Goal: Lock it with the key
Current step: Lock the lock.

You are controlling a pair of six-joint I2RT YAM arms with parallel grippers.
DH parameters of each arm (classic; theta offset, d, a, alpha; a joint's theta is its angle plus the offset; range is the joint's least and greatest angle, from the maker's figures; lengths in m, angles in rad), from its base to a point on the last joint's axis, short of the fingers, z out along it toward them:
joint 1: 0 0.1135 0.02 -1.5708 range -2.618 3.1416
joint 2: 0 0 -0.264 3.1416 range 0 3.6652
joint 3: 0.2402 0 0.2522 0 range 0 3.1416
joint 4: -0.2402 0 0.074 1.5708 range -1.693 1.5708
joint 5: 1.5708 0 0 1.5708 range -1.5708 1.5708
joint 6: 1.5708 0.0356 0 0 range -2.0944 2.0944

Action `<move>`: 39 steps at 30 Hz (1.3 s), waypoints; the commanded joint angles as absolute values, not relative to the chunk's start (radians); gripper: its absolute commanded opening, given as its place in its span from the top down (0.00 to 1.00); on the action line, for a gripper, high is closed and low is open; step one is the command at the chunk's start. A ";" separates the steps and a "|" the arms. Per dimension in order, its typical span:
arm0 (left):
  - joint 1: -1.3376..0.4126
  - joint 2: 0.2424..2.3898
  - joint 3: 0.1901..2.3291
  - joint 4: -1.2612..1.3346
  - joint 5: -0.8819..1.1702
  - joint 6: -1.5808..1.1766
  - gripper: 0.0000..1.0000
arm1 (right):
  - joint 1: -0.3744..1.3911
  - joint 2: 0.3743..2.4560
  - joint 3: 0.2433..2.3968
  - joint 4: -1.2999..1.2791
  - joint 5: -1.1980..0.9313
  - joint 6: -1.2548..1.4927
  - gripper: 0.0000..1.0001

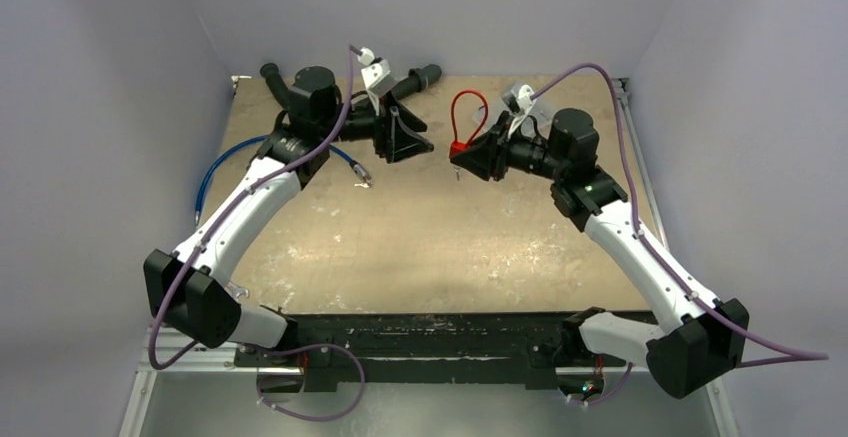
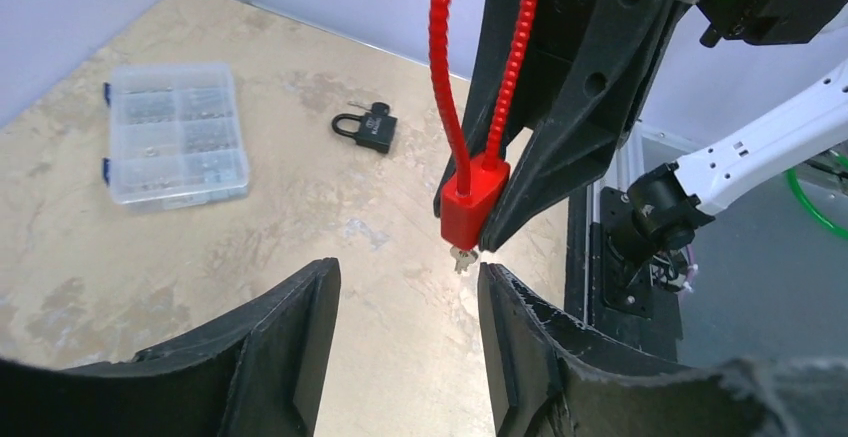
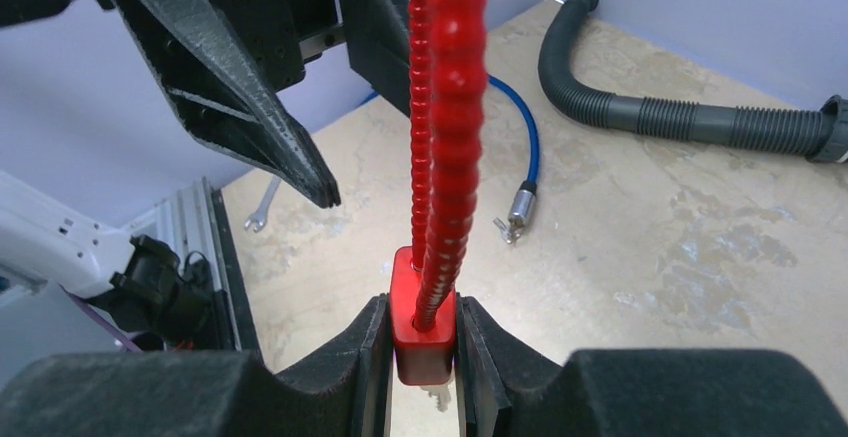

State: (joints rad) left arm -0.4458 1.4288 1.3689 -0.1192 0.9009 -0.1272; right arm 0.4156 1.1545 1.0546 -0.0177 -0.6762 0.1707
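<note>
The red cable lock's small body (image 3: 422, 332) is clamped between my right gripper's (image 3: 422, 357) fingers, and its ribbed red cable (image 3: 450, 107) loops upward. The tiny silvery key (image 2: 462, 257) sticks out of the bottom of the lock body (image 2: 474, 200). My left gripper (image 2: 405, 297) is open, its fingertips (image 2: 510, 292) just short of the key and touching nothing. From above, the left gripper (image 1: 425, 147) and right gripper (image 1: 458, 159) face each other tip to tip, with the lock body (image 1: 459, 147) between them.
A clear plastic parts box (image 2: 178, 134) and a black padlock (image 2: 367, 127) lie on the table. A blue hose (image 3: 525, 147) with a metal end, a grey corrugated hose (image 3: 680, 122) and a small spanner (image 3: 258, 215) lie around the left arm.
</note>
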 commanded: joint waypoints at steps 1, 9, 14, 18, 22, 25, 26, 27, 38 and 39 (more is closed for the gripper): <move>-0.428 1.336 1.302 0.003 0.875 -0.177 0.45 | 0.398 1.157 1.101 0.145 -0.686 0.343 1.00; -0.438 1.315 1.166 0.240 0.890 -0.296 0.49 | 0.389 1.181 1.127 0.269 -0.685 0.556 1.00; -0.474 1.327 1.151 0.314 0.869 -0.345 0.52 | 0.389 1.185 1.127 0.287 -0.692 0.592 1.00; -0.512 1.337 1.139 0.378 0.840 -0.387 0.53 | 0.389 1.190 1.133 0.282 -0.689 0.595 1.00; -0.540 1.347 1.133 0.424 0.823 -0.414 0.53 | 0.388 1.190 1.143 0.283 -0.683 0.599 1.00; -0.545 1.357 1.134 0.437 0.796 -0.436 0.55 | 0.389 1.192 1.144 0.293 -0.686 0.609 1.00; -0.546 1.361 1.135 0.437 0.787 -0.440 0.55 | 0.388 1.193 1.145 0.296 -0.686 0.612 1.00; -0.546 1.364 1.139 0.434 0.780 -0.440 0.57 | 0.388 1.191 1.145 0.299 -0.684 0.613 1.00; -0.547 1.401 1.137 0.502 0.749 -0.517 0.67 | 0.389 1.192 1.149 0.316 -0.691 0.633 1.00; -0.547 1.403 1.137 0.509 0.747 -0.522 0.67 | 0.388 1.193 1.150 0.317 -0.692 0.634 1.00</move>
State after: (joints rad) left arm -0.5438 1.3922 1.1400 0.4171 0.7719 -0.4728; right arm 0.3912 1.1923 1.0958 0.2520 -0.6765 0.6147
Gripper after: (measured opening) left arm 0.336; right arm 0.306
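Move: The right hand already pinches the red lock, so the key hanging from its lower end is about 4 cm below that hand, 1 cm to its left and straight ahead. From the open left hand the key lies some 6 cm right, 2 cm back and 5 cm below. The red lock body is 6 cm right of the left hand, 2 cm back and 2 cm lower; the red cable loop stands about 8 cm above the body and 1 cm farther out. Keeping its pinch on the red lock body, the right hand lifts it about 6 cm, its left-pointing fingers tipping up some 20 degrees, to present the key end. The left hand drifts slightly left, then heads right and a little back towards the lock's underside, finally easing forward; its fingers tilt up about 15 degrees and partly close around the key end. Contact there isn't clear. ##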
